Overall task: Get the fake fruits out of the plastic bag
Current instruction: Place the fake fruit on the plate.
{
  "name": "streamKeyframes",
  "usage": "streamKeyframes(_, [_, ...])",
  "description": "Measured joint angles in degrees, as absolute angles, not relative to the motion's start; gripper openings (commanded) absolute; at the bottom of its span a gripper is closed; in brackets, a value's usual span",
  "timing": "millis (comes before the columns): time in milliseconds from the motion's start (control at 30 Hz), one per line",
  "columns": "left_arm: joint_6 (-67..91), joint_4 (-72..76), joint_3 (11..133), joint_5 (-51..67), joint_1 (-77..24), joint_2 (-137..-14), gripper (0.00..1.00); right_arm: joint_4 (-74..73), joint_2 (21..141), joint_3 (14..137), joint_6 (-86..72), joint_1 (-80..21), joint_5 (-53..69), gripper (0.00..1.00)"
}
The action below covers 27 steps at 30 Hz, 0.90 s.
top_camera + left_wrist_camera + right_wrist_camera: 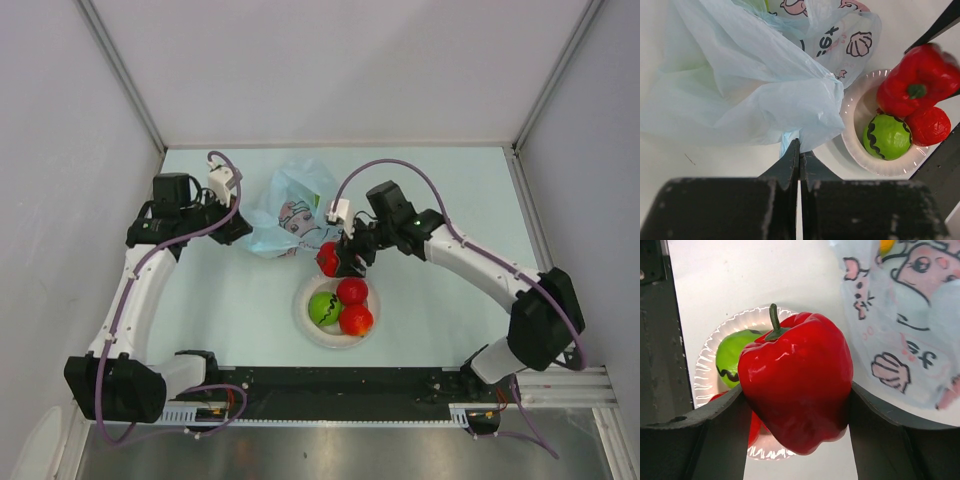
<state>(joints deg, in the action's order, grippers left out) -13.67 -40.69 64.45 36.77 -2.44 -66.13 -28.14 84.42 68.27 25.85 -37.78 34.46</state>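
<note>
The light-blue plastic bag [290,208] lies crumpled at the back of the table, its printed side up. My left gripper [240,228] is shut on a fold of the bag's edge [790,137]. My right gripper [345,258] is shut on a glossy red fake pepper [795,385], which hangs over the far rim of a white paper plate [303,322]. In the plate lie a green ball with a black zigzag [323,308] and two red fruits [351,290] [357,320]. A yellow-orange shape [885,245] shows through the bag's plastic.
White walls close in the table at the back and on both sides. The plate [850,135] sits just in front of the bag [740,85], between the two arms. The arm bases and a black rail [330,392] line the near edge.
</note>
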Motion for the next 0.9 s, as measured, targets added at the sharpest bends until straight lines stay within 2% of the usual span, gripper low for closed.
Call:
streamKeyframes(367, [-12.4, -39.42, 64.03, 36.84, -2.44, -65.01, 0.0, -29.02, 99.63, 74.5, 36.95, -41.3, 37.15, 0.39])
streamKeyframes(900, [-11.88, -38.22, 61.58, 36.86, -1.67, -61.58, 0.0, -34.94, 106.76, 79.22, 42.76, -41.56, 37.69, 0.41])
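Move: The red pepper is already gripped in the right hand, and the plate it is going to has its middle about 5 cm back from that hand, level sideways and some 13 cm below. On the plate, the red apple lies 3 cm back and 3 cm right of the hand, the watermelon 7 cm back and 3 cm left. The bag lies 16 cm ahead and 11 cm left. From the left hand, the plate is roughly 19 cm right and 10 cm back, well below. The held red pepper is lowered about 9 cm towards the plate, carried some 4 cm left as it sinks, onto the side beyond the watermelon and left of the red apple. The right hand turns some 15 to 20 degrees counter-clockwise, its fingers tipping a little further down, and keeps its grip; the leftward travel comes early, then it is mostly down. ##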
